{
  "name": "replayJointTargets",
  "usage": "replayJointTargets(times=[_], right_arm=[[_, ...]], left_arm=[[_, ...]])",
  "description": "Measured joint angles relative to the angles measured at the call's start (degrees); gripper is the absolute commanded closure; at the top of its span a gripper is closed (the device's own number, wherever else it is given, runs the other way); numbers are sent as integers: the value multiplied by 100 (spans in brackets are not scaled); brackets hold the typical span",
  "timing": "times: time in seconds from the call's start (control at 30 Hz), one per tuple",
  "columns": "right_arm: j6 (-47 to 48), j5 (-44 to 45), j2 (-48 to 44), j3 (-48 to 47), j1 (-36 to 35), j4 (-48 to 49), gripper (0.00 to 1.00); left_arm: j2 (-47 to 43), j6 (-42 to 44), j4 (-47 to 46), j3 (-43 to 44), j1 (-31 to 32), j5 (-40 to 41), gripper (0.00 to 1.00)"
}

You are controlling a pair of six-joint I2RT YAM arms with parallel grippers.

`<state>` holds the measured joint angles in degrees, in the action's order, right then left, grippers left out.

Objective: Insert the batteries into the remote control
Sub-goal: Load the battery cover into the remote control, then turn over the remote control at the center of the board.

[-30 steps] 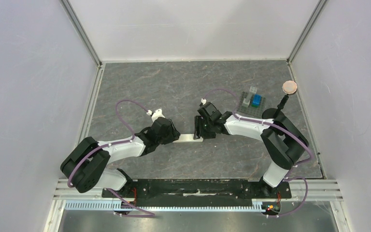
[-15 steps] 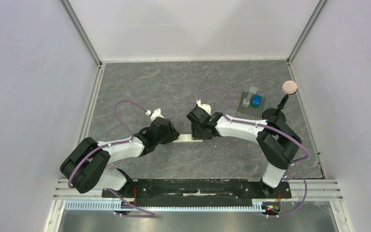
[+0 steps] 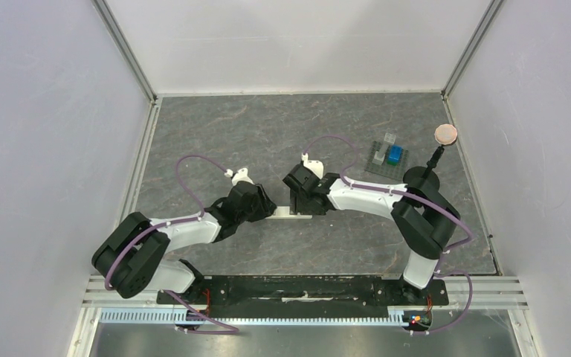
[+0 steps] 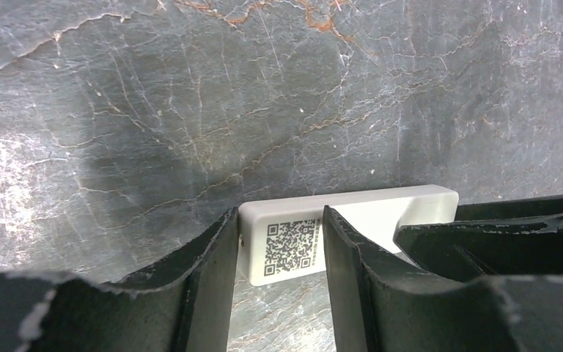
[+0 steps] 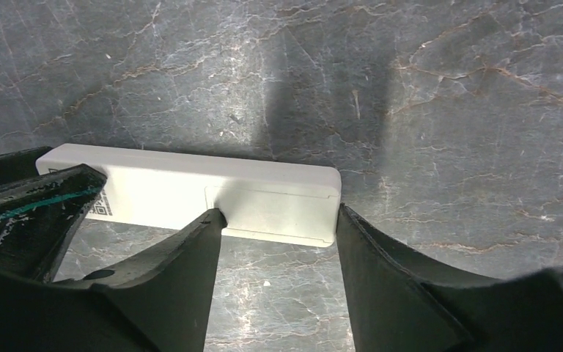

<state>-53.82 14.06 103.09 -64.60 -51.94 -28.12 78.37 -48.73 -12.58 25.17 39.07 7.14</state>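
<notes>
The remote control (image 3: 285, 213) lies flat on the grey table, back side up, between both arms. My left gripper (image 4: 279, 214) is open over its left end: one finger stands against the end face and the other rests on the back, just past the code sticker (image 4: 291, 246). My right gripper (image 5: 279, 213) is open over the right end. Its left fingertip sits at the inner edge of the battery cover panel (image 5: 275, 205), and its right finger is beside the remote's end. Neither gripper clamps anything. The batteries are out of view.
A grey square plate with blue and grey blocks (image 3: 388, 156) stands at the back right. To the right of it, by the right wall, a pink disc sits on a black stand (image 3: 446, 134). Pale enclosure walls ring the table.
My right gripper has turned slightly, and its jaws have widened a little. The left arm has hardly moved.
</notes>
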Motion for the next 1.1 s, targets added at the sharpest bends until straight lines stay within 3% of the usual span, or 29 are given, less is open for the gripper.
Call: replayJointTargets(times=[0.13,0.27,0.5,0.8,1.1], right_arm=[[57,55,-114,46,-24,109,30],[319,105,-358,378,9,575,24],[1912,-15,-1005,608,120,811,18],[4623,-1209,-962,586,140,973,20],[6183,-1729,20,-37,140,758,23]], left_arm=[[-76,48,232,76,9,11,43],[-212,227,1137,501,142,48,34],[-839,568,2326,1508,175,551,20],[-2065,479,3853,1799,111,1434,20],[-3377,66,4693,1751,103,1484,21]])
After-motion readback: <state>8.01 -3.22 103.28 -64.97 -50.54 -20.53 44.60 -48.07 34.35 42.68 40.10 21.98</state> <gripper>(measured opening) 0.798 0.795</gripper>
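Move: Lying left-to-right under both hands, the remote control has its middle about 4 cm to the right hand's left, level fore and aft and about 1 cm below; the battery cover sits right at that hand's fingertips. From the right hand, the brick board lies roughly 15 cm ahead and 22 cm right, the black stand some 8 cm ahead and 30 cm right. From the left hand, the remote's middle is about 4 cm right and 1 cm below. Letting go of the remote's two ends, both hands open wider and lift. The left climbs about 15 cm, then swings some 8 cm left and a little back, clear of the remote; the right rises about 5 cm, turns some 60 degrees counter-clockwise, and sinks again with fingers wide to straddle the remote, ending 1–2 cm left of its start. ##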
